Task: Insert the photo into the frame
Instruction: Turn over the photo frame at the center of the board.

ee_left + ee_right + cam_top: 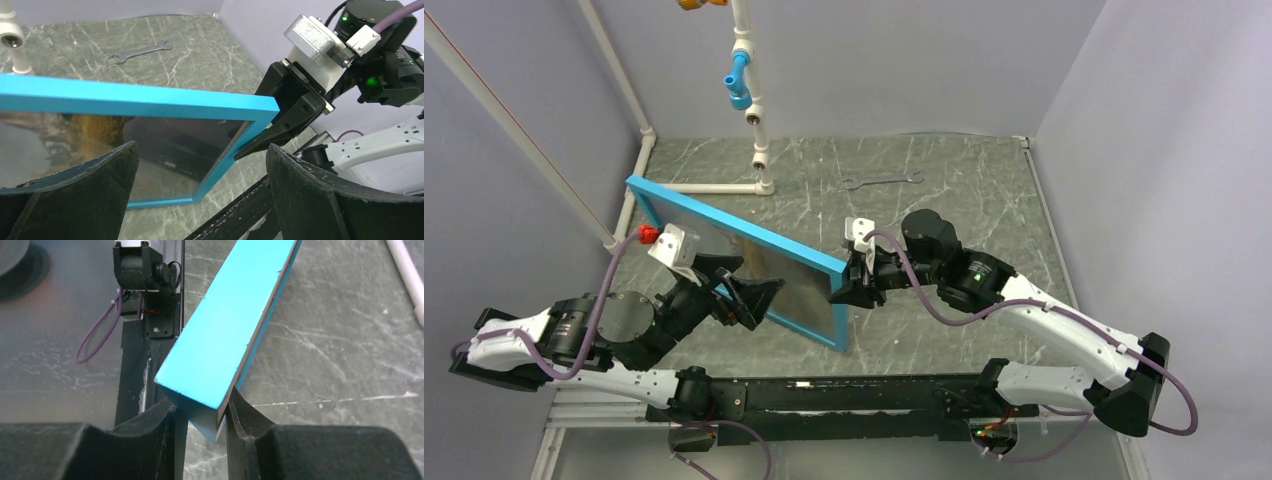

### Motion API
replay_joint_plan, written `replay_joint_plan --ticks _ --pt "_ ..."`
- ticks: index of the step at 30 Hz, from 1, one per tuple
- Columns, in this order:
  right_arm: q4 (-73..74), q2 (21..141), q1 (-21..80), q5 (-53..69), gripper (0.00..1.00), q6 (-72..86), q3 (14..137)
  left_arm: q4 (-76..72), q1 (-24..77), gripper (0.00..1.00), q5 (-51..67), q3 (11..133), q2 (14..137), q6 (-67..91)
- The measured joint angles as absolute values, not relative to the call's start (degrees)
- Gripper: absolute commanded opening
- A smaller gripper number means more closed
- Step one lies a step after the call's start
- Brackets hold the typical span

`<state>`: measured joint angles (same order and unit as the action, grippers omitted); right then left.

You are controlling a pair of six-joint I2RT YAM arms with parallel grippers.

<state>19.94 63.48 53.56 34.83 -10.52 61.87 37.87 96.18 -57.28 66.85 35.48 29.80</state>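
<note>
The frame (734, 228) is bright blue and stands upright on its long side, running from back left to front right. My right gripper (849, 283) is shut on its right-hand upper corner (225, 335), one finger on each face. Behind the glossy pane the photo (85, 130) shows dimly, with an orange-brown patch and grey rock. My left gripper (202, 162) is open and wide, facing the frame's front near its top edge, and holds nothing. In the top view the left gripper (754, 300) sits just before the pane. I cannot tell whether the frame's lower edge touches the table.
A grey wrench (882, 180) lies on the marbled table behind the frame. A white pipe stand (759, 150) with a blue fitting rises at the back left. A black rail (844, 395) runs along the near edge. Walls close the left, back and right.
</note>
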Motion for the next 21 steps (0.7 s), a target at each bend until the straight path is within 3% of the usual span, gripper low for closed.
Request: replay_joint_plan --ticks 12,21 --pt "17.5 60.1 43.3 32.1 0.00 8.7 53.1 41.1 96.2 0.99 -59.8 63.5 36.4 36.1" --pt "17.9 60.1 33.9 36.4 0.00 16.6 49.0 45.6 95.7 0.99 -61.3 65.0 46.1 43.1"
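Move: The right hand still pinches the short side bar of the nearly upright frame, close below its top corner; the frame's middle lies roughly 19 cm left, 8 cm ahead and 8 cm below. The board's centre is about 20 cm ahead, 2 cm left and 27 cm down. On the board, the wrench lies some 36 cm ahead and 7 cm right, the pipe foot equally far ahead and 18 cm left. From the open left hand, the board's centre is about 20 cm ahead, 14 cm right and 38 cm below. Forward, right and down in about equal parts, some 6 cm each, the right hand carries the pinched frame side, starting slowly and then running steadily, while its wrist tips the frame's top edge forward about 30 degrees and turns clockwise nearly as much. The empty left hand, fingers wide open, sinks about 6 cm and drifts right over the photo face. ##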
